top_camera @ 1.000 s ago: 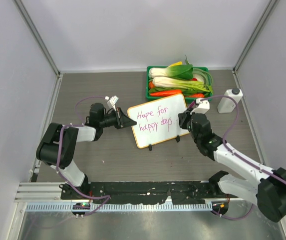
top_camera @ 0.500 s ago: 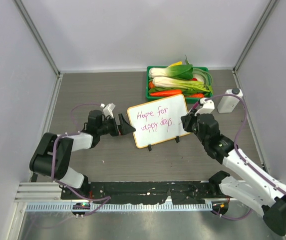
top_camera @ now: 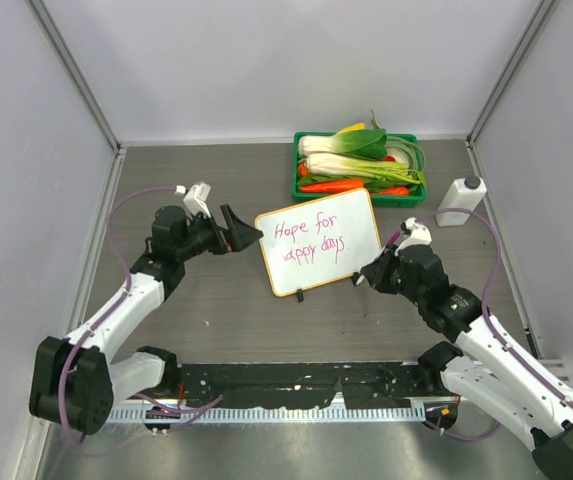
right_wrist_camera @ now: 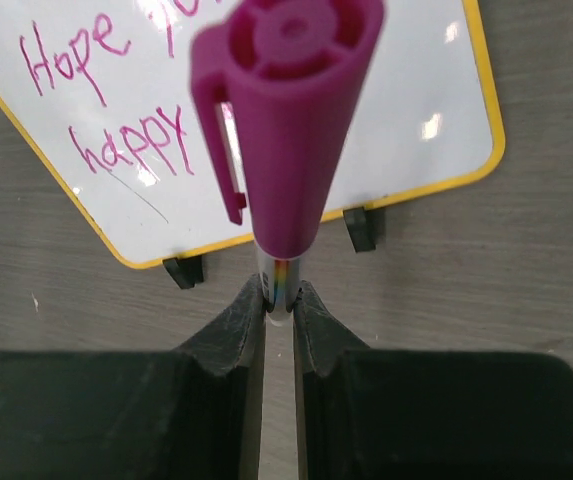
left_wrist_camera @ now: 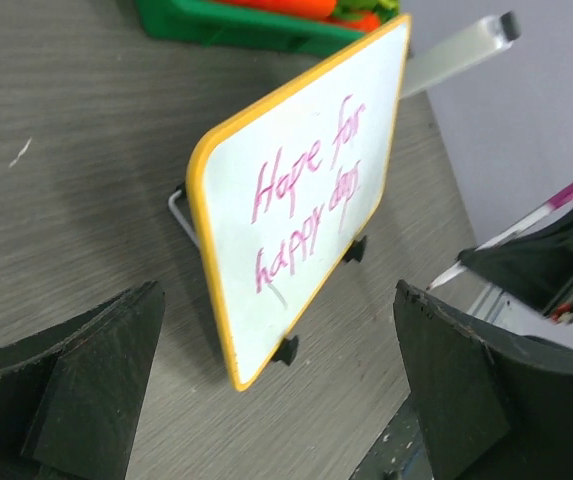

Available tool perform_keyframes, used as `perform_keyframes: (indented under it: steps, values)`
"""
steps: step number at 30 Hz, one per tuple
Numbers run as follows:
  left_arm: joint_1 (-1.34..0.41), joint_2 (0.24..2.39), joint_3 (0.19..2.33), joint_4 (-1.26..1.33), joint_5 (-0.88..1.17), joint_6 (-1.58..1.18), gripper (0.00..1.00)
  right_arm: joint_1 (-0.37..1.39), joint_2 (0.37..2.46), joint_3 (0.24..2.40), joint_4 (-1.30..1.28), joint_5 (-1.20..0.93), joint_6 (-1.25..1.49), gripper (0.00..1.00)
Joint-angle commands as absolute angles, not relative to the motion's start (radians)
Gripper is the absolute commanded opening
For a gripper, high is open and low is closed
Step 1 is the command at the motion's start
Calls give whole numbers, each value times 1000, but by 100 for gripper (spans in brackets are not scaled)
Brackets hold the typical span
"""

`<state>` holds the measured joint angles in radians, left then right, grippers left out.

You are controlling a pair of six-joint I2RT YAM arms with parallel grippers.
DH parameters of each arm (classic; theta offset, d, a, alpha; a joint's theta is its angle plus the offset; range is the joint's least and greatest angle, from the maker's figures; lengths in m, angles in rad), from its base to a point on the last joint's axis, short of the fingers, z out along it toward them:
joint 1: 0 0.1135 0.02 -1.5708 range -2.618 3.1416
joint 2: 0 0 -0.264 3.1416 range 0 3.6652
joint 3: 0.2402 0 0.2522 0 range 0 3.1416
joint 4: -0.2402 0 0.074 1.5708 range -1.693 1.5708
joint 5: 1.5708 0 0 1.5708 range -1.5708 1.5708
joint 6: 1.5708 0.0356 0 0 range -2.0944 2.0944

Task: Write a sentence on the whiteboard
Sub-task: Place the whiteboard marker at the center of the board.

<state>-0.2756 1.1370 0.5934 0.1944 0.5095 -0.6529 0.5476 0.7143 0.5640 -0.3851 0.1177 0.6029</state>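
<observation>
The whiteboard (top_camera: 318,241) stands tilted on two black clip feet in the middle of the table, orange-rimmed. The sentence (top_camera: 311,240) "Hope for happy days" is in pink on two lines. My left gripper (top_camera: 241,230) hangs open just left of the board's left edge, apart from it. In the left wrist view the whiteboard (left_wrist_camera: 296,200) with the sentence (left_wrist_camera: 311,205) shows beyond the wide-apart jaws of the left gripper (left_wrist_camera: 276,300). My right gripper (top_camera: 370,275) sits off the board's lower right corner, shut on a pink-capped marker (right_wrist_camera: 286,120).
A green tray (top_camera: 297,170) of vegetables stands behind the board. A white bottle (top_camera: 459,201) stands at the right, near the side wall. The cell's walls close in on both sides and at the back.
My left gripper has opened wide and drawn back to the left, off the board's edge. The right arm has pulled back toward the near edge with the marker.
</observation>
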Motion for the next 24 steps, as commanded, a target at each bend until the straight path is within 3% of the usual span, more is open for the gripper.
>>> perform_keyframes:
  steps: [1, 5, 14, 16, 17, 21, 24]
  values:
    - [-278, 1059, 707, 37, 480, -693, 100, 546, 664, 516, -466, 58, 727, 1]
    - [-278, 993, 733, 6, 453, -727, 100, 546, 663, 460, -509, 29, 793, 2]
    - [-278, 911, 781, -70, 407, -746, 100, 548, 658, 377, -506, -48, 868, 19]
    - [-278, 911, 793, -83, 405, -744, 100, 545, 660, 371, -500, -55, 873, 26]
    - [-278, 913, 799, -89, 405, -744, 100, 545, 664, 374, -499, -63, 874, 36]
    - [-279, 914, 818, -127, 393, -730, 100, 545, 696, 423, -499, -63, 859, 60]
    - [-278, 905, 818, -129, 387, -729, 100, 545, 707, 459, -500, -52, 836, 73]
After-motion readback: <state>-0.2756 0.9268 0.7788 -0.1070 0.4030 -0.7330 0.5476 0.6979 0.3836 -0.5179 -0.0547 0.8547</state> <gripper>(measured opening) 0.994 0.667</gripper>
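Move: The right hand holds the marker; the bare table just in front of the whiteboard's right foot, where the marker goes, lies about 5 cm back from this hand, level sideways and some 11 cm below. That right foot is about 3 cm ahead and 1 cm left; the whiteboard's middle is about 7 cm ahead, 10 cm left. The vegetable crate stands 25 cm ahead, 1 cm left. From the empty left hand, the spot lies roughly 10 cm back, 21 cm right, 13 cm below. The right hand carries the marker back from the whiteboard and down towards the table, some 9 cm lower and 6 to 7 cm back, its fingers tipping down by more than 20 degrees on the way, then stops low and opens to let go of the marker. Meanwhile the left hand, open and empty, rises about 9 cm beside the whiteboard's left edge and eases slightly back and to its left, fastest at first. ##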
